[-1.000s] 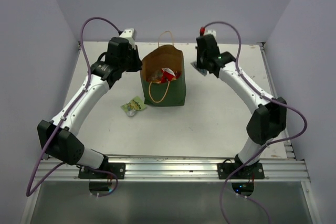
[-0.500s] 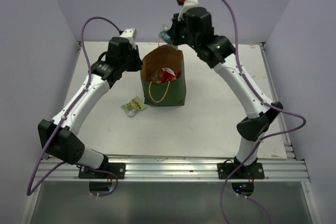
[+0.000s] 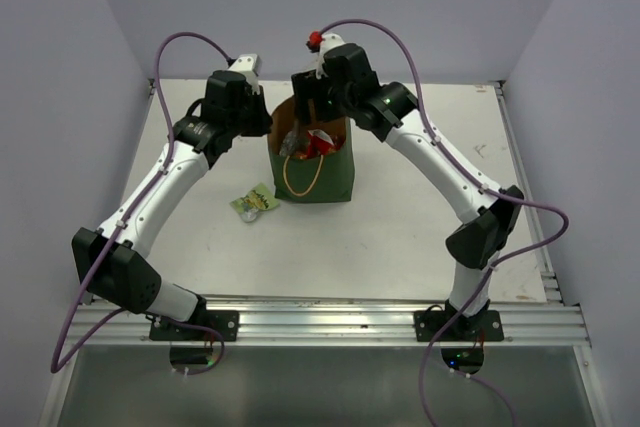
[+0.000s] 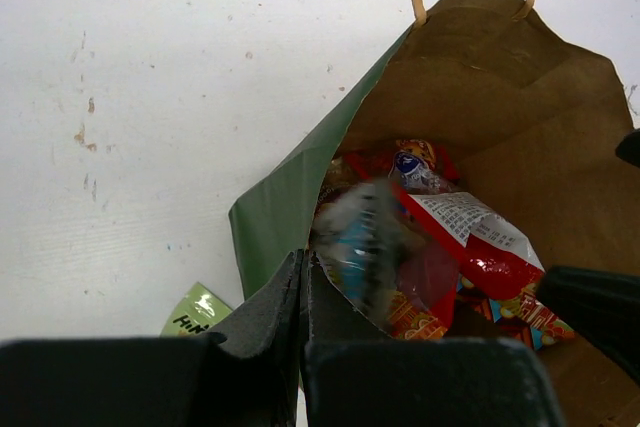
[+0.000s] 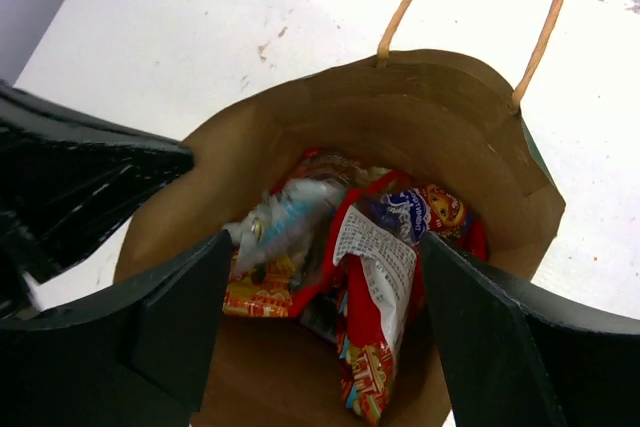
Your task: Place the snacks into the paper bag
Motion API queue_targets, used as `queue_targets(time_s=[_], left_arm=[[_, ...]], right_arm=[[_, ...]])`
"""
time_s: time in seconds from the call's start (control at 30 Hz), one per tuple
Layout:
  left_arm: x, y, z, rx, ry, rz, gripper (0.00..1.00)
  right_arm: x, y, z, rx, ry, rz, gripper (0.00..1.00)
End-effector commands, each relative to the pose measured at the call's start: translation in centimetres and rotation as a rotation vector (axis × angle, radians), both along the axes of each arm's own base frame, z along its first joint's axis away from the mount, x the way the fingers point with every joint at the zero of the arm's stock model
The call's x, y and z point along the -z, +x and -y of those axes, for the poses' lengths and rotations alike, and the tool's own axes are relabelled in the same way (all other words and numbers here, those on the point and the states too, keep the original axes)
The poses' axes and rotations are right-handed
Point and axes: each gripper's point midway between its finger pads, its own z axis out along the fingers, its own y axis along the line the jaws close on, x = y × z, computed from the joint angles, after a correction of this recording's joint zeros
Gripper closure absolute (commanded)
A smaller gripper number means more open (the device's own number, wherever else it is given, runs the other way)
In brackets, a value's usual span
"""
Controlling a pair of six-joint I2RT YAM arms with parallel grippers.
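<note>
The dark green paper bag (image 3: 325, 175) stands upright mid-table, its mouth wide. My left gripper (image 4: 303, 263) is shut on the bag's left rim (image 4: 278, 215), holding it apart. Over the mouth hangs my right gripper (image 5: 322, 247), open, with nothing between its fingers (image 5: 170, 327). Inside the bag (image 5: 400, 107) lies the large red candy bag (image 5: 400, 287), also visible from the left wrist (image 4: 470, 247). A blurred grey-blue packet (image 5: 285, 217) lies on top of it, free of both grippers (image 4: 360, 237). The yellow-green packet (image 3: 255, 201) lies on the table by the bag's near left corner (image 4: 195, 312).
The bag's tan loop handles (image 3: 300, 175) hang at its front and back (image 5: 545, 32). The white table (image 3: 400, 217) is scuffed, with grey walls on three sides and a metal rail (image 3: 330, 312) at the near edge.
My right arm swung from the back right of the table, lifting the grey-blue packet over the bag. Its jaws then opened and the packet dropped inside. The left arm stayed put.
</note>
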Motion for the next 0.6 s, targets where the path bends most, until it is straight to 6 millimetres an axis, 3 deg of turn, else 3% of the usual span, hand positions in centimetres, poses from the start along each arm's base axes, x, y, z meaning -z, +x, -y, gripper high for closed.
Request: queue_targets(time_s=[0.0,0.07,0.13,0.27,0.33,0.43,0.53,0.57], left_arm=[[-1.3,0.9,0.2,0.011,-0.010,0.050,0.98],[-1.3,0.9,0.3,0.014,-0.013,0.049,0.98],[-1.2,0.9,0.4,0.016,-0.013,0.047,0.98],[-1.1,0.9,0.4,0.015,-0.013,0.045,0.98],[-1.2,0.8,0.3,0.015,-0.011,0.048,0.98],[-1.5,0.8,0.3,0.019,-0.008,0.054,0.98],[-1.9,0.7,0.2,0.021,-0.005,0.060,0.98],[-2.1,0.7,0.2,0.022,-0.005,0.065,0.98]], right_arm=[[-6.5,-2.3,0.4,-0.067,0.090,0.120,0.20],[-6.6,-3.8,-0.4,-0.157,0.062,0.129,0.23],[-5.2,-7.4,-2.7,-0.343,-0.013,0.109,0.24],[0.8,-14.3,-6.3,-0.602,-0.166,-0.009,0.24],[2.6,-18.2,-8.2,-0.705,-0.235,-0.023,0.24],[4.7,-21.7,-11.2,-0.821,-0.289,-0.029,0.24],[7.8,-22.7,-13.2,-0.870,-0.295,-0.053,0.24],[9.8,-22.8,-13.2,-0.873,-0.317,-0.078,0.24]])
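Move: The right hand is empty and wide open over the mouth of the paper bag, whose middle is right beneath it, about 16 cm down. The green snack lies flat on the table roughly 13 cm to its left, 6 cm back and 28 cm below, just off the bag's near left corner. From the left hand, which pinches the bag's left rim, the green snack is about 6 cm back, 3 cm left and 23 cm down. The left gripper keeps its closed pinch on the bag's rim, all but still, while the right hand, touching nothing, leaves the bag's mouth. It lifts about 3 cm, then sweeps some 20 cm back and 12 cm left, sinking on the way, to the robot's side of the green snack and still high above the table. The wrist turns about 40 degrees counter-clockwise; the fingers stay wide open. ##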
